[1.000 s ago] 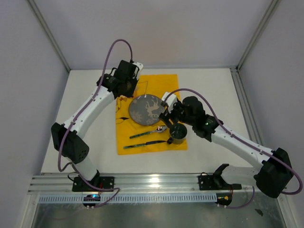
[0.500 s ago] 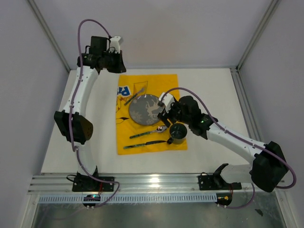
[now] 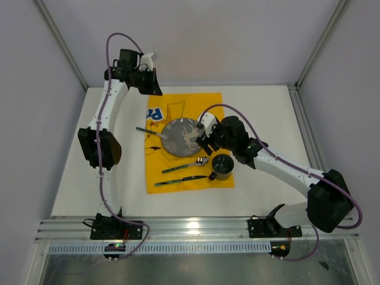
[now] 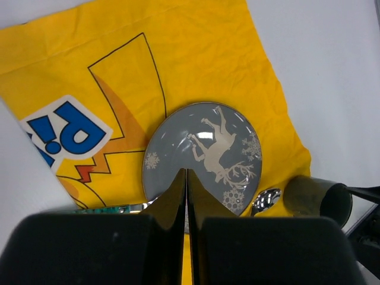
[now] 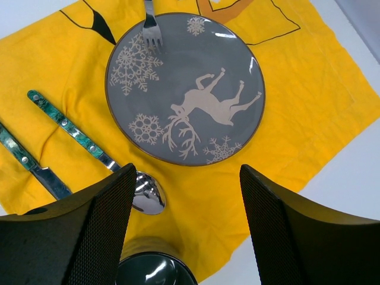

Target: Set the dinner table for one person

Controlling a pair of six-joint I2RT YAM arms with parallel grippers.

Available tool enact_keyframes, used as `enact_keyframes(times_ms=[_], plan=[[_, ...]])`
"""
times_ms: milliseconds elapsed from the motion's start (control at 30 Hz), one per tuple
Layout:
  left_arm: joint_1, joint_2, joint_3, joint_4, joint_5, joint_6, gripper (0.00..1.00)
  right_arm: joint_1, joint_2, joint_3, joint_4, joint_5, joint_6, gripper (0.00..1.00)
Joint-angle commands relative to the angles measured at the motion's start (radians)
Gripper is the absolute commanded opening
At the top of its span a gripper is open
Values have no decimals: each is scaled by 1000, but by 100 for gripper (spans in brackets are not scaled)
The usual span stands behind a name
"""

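Observation:
The grey reindeer plate (image 3: 181,136) (image 5: 185,89) lies on a yellow cloth (image 3: 189,107) on the white dinner table (image 3: 267,113). A fork (image 3: 148,132) rests with its tines (image 5: 152,31) on the plate's left rim and its handle pointing left. Below the plate lie a spoon (image 3: 189,164) (image 5: 146,193) and a knife (image 3: 181,180). A dark cup (image 3: 222,167) (image 5: 153,272) stands at the cloth's right edge. My left gripper (image 3: 151,85) (image 4: 187,173) is shut and empty, raised high behind the cloth. My right gripper (image 3: 200,141) (image 5: 187,193) hovers open over the cloth between plate and cup.
Grey walls and metal frame posts (image 3: 59,47) enclose the table on three sides. An aluminium rail (image 3: 190,228) runs along the near edge. The left arm's elbow (image 3: 98,147) stands over the table's left strip.
The left gripper moved back away from the plate, then shut. The fork now lies with tines on the plate, handle swung left. The right gripper edged toward the plate.

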Motion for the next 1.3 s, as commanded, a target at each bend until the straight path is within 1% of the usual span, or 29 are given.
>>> enact_keyframes(times_ms=[0,67,100,200,233,267,333,367,433,467,500,533,600,633,667,733,800,933,1033,1067,1100,1133,1167,1200,1233,1267], plan=[[-1,-47,7,-25,-74,13,0,-10,3,53,72,13,7,74],[-1,-102,-48,-37,-142,40,0,-12,-3,54,81,27,25,74],[-1,-124,-71,-42,-225,48,0,-12,-6,53,92,30,33,74],[-1,-197,-173,-57,-327,61,0,-12,-8,61,89,44,80,74],[-1,-214,-203,-56,-349,53,0,-12,-6,71,86,50,96,74],[-1,-246,-264,-54,-372,32,0,-12,2,80,63,64,118,74],[-1,-271,-319,-54,-435,-5,0,-12,11,122,31,76,146,74],[-1,-295,-376,-45,-447,-25,1,-12,15,139,-23,76,155,74],[-1,-323,-440,-13,-467,-82,26,-12,37,186,-60,71,163,74],[-2,-349,-497,27,-481,-102,39,-12,40,195,-74,76,162,74],[-1,-361,-523,47,-486,-141,57,-12,38,197,-74,85,171,74],[-1,-374,-558,62,-524,-159,62,-12,37,200,-72,97,183,74],[-1,-395,-577,91,-524,-215,69,-12,44,231,-120,134,198,74],[-1,-397,-582,101,-585,-228,69,-12,46,234,-137,143,215,74],[-1,-397,-577,99,-594,-254,69,-12,49,240,-155,192,235,74],[-1,-383,-551,85,-617,-327,69,-12,81,281,-228,191,249,74],[-1,-377,-559,93,-627,-395,69,-12,91,295,-252,193,255,74],[-2,-392,-618,150,-700,-568,70,-12,54,254,-211,182,258,74],[-5,-401,-655,165,-757,-648,70,-12,45,235,-203,188,258,74],[-5,-404,-663,162,-763,-721,71,-12,48,235,-206,185,258,74],[-5,-408,-680,167,-807,-749,71,-12,48,235,-206,183,260,74],[-10,-412,-684,145,-832,-792,71,-12,48,235,-207,174,261,74],[-13,-411,-685,125,-858,-880,70,-12,48,234,-209,171,263,74],[-24,-411,-675,107,-924,-921,70,-12,46,234,-209,173,264,74],[-30,-405,-665,26,-959,-974,70,-12,45,232,-203,171,264,74],[-34,-403,-655,-11,-978,-1081,70,-12,45,229,-201,173,264,74]])
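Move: Behind and to the left of the left hand, the fork lies with its middle about 3 cm back, 6 cm left and 21 cm below. Its green handle sticks out over the cloth's left edge. The plate, under the tines, is some 5 cm back and 8 cm right of that hand; the spoon is about 19 cm back and 8 cm right. From the right hand the fork is roughly 15 cm ahead, 21 cm left and 15 cm below. Swinging left about 12 cm while drawing back some 7 and sinking some 8, the empty left hand comes down towards the fork's handle, its shut fingers opening wide on the way and the wrist turning about 60 degrees counter-clockwise, mostly late. The open right hand edges forward, rises and then half sinks again by the plate, turning slightly clockwise. Neither touches anything. ##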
